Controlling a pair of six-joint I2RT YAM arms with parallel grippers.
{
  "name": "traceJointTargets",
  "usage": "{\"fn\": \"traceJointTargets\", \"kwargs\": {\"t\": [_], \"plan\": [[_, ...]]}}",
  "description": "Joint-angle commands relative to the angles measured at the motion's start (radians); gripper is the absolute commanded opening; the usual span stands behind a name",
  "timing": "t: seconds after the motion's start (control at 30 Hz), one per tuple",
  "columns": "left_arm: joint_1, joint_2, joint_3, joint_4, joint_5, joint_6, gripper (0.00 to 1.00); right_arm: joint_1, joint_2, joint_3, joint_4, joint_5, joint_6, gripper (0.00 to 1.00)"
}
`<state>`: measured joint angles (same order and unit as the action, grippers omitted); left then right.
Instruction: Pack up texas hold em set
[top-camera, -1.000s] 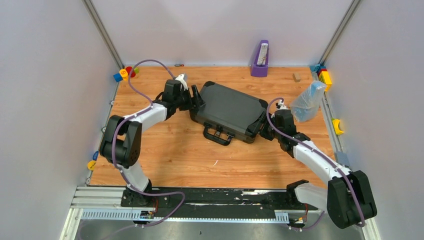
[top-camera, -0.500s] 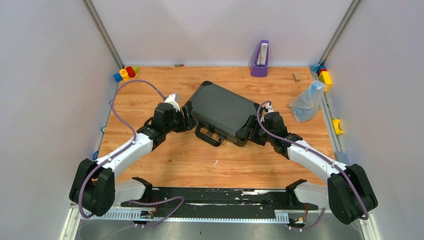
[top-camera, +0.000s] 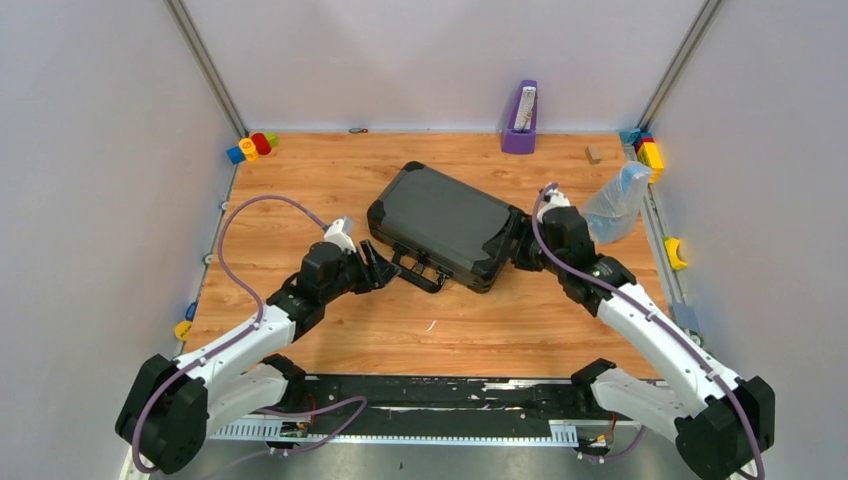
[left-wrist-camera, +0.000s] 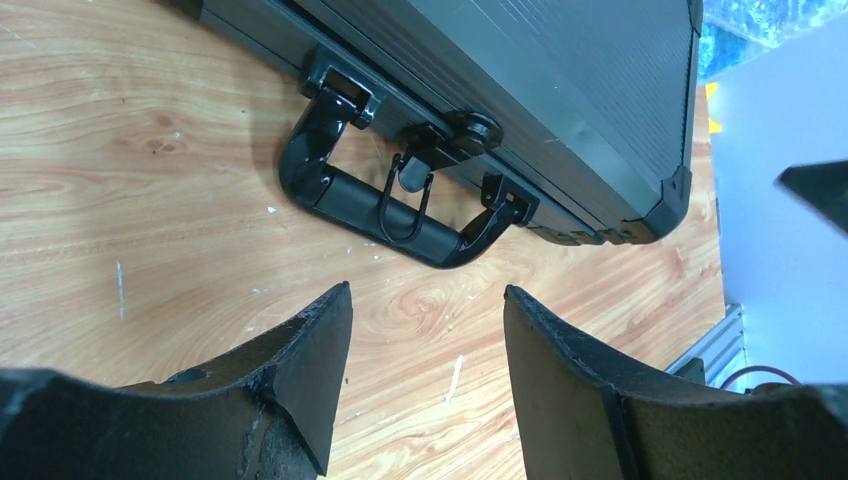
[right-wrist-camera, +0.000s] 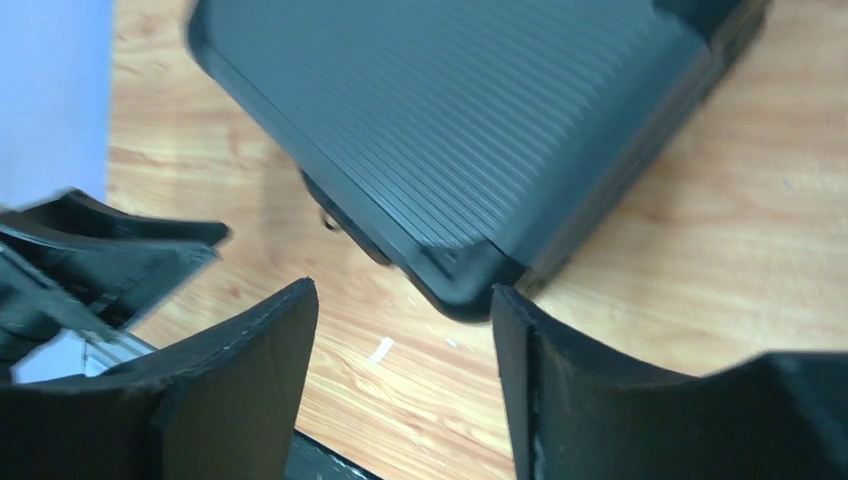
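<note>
The black hard case (top-camera: 440, 222) lies shut and flat at the table's middle, turned at an angle, its handle (top-camera: 420, 271) toward the near left. My left gripper (top-camera: 378, 266) is open and empty just left of the handle; the left wrist view shows the handle (left-wrist-camera: 385, 205) and a latch (left-wrist-camera: 470, 130) ahead of its fingers. My right gripper (top-camera: 519, 247) is open and empty at the case's right end; the right wrist view shows the case's corner (right-wrist-camera: 465, 270) just beyond its fingers. Chips, cards, dice and button are out of view.
A clear plastic bag (top-camera: 615, 203) lies right of the case. A purple metronome (top-camera: 520, 120) stands at the back wall. Colourful toy blocks sit at the back left (top-camera: 250, 146) and back right (top-camera: 648, 150). A yellow piece (top-camera: 676, 252) lies on the right edge.
The left arm has drawn back from the case's far left corner to near the handle. The case has slid slightly left and turned. The right gripper has shifted up along the case's right end.
</note>
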<state>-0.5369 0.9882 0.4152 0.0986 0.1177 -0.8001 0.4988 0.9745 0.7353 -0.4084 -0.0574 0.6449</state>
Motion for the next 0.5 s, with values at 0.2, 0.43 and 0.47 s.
{"fn": "traceJointTargets", "kwargs": {"t": [0.2,0.43,0.47], "plan": [[-0.002,0.091,-0.067,0.204,0.047,-0.064,0.65,0.013,0.345,0.277,0.108,-0.139,-0.097,0.0],[-0.021,0.183,-0.073,0.288,0.047,-0.08,0.64,0.039,0.558,0.283,0.148,-0.169,-0.097,0.0],[-0.026,0.19,-0.073,0.293,0.042,-0.085,0.64,0.042,0.581,0.274,0.145,-0.161,-0.095,0.0]]}}
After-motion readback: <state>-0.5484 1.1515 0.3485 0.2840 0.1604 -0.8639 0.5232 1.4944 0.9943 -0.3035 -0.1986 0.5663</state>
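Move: Off the right end of the closed black case hangs the open, empty right hand; the case's middle lies about 9 cm ahead, 12 cm left and 11 cm below. The case's near right corner is some 4 cm left of this hand, roughly level with it in reach and 9 cm down, and the handle's middle about 16 cm left, 2 cm ahead. From the left hand, also open, the handle lies some 4 cm ahead, 7 cm right and 8 cm below. Arching over the case's right end, the right hand rises about 5 cm, then drops some 9 cm towards the lid while travelling 6 to 7 cm both left and forward; its fingers shut fully on nothing and it turns about 10 degrees counter-clockwise. The left hand sinks roughly 4 cm towards the handle, drifting slightly right, fingers still open. ##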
